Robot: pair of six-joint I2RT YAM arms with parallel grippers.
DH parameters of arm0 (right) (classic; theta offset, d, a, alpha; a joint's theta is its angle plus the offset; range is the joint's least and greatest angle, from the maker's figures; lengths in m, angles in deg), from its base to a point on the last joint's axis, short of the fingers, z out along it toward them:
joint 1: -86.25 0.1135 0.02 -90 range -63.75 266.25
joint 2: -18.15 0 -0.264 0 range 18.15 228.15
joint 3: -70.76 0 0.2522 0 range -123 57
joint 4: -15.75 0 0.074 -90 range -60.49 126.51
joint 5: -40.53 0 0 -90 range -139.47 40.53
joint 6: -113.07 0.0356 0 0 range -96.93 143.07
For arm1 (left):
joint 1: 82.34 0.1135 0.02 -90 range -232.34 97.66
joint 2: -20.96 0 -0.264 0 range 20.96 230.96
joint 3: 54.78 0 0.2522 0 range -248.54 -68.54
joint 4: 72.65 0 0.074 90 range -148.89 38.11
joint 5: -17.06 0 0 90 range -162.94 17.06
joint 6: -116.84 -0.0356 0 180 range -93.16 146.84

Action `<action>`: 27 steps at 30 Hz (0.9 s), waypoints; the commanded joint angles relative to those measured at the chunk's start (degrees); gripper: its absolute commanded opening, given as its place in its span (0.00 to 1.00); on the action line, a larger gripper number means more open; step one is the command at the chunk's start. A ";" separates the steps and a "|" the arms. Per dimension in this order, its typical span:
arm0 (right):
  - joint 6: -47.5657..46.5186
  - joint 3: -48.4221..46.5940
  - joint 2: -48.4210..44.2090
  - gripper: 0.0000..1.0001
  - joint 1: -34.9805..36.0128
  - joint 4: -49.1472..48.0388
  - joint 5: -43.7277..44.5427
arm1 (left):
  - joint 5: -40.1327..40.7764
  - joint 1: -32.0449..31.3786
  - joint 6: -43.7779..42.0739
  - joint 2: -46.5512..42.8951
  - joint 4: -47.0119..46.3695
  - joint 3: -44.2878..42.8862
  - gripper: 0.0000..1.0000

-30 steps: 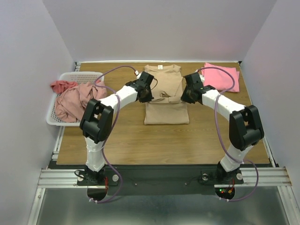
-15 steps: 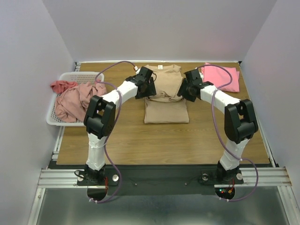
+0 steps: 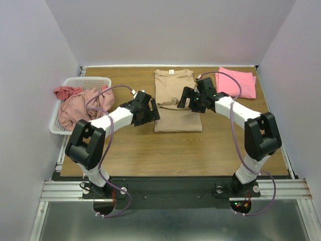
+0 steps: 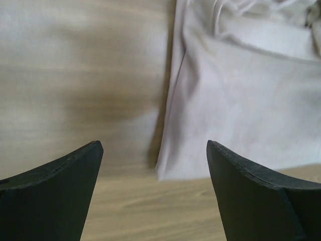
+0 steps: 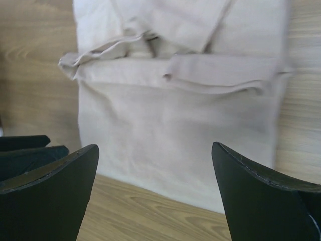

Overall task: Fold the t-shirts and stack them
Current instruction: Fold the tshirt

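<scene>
A large tan t-shirt (image 3: 176,90) lies flat at the middle back of the table, folded into a long rectangle with a crease across it. My left gripper (image 3: 153,115) hovers open at its near left corner, touching nothing; the left wrist view shows that cloth corner (image 4: 230,110) between and beyond the fingers (image 4: 65,186). My right gripper (image 3: 182,103) is open over the shirt's right half, its jaws empty above the tan cloth (image 5: 175,125). A folded bright pink t-shirt (image 3: 236,83) lies at the back right. Dusty-pink (image 3: 80,108) and salmon-red (image 3: 66,92) t-shirts are heaped in the basket.
A white mesh basket (image 3: 93,81) stands at the left edge of the table. Bare wood (image 3: 175,150) stretches between the tan shirt and the arm bases. Walls close in the table on three sides. The left gripper's fingers (image 5: 25,148) show at the left edge of the right wrist view.
Both grippers carried the tan shirt's sides toward the back, then opened and let go. They have drawn back, the left arm swinging toward the near left. The shirt now lies flat.
</scene>
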 commanded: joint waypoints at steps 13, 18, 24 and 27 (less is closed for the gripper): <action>-1.47 -12.16 16.39 1.00 5.84 -6.35 -1.43 | -4.28 -1.42 5.39 -0.16 -9.17 10.44 0.96; -1.47 -15.59 18.94 1.00 5.84 -6.43 2.79 | -3.41 -1.69 6.09 0.19 -9.16 11.32 0.96; -1.73 -22.27 22.98 1.00 5.84 -6.43 7.18 | -2.96 -2.21 6.44 0.98 -9.07 12.46 0.94; -2.87 -25.34 23.87 1.00 5.84 -6.43 11.49 | -2.96 -2.21 6.44 0.72 -8.90 13.07 0.92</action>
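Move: The half-folded t-shirt's near-left corner lies about 6 cm back of the left hand, level with it sideways and roughly 5 cm below. Its far-left corner is some 17 cm ahead of the right hand, 12 cm to its left and 8 cm down; the neck label stands about 17 cm ahead of that hand but only 5 cm left. The left end of the gaping fold edge is 12 cm left of the right hand and 2 cm farther out. Around the t-shirt's near-left corner the left hand's open fingers settle, coming back about 4 cm and down 3, then easing slightly forward and right. Over the t-shirt the wide-open right hand first swings left and sinks some 6 cm, then heads forward about 8 cm across the fold edge towards the far-left corner. Neither hand closes. ##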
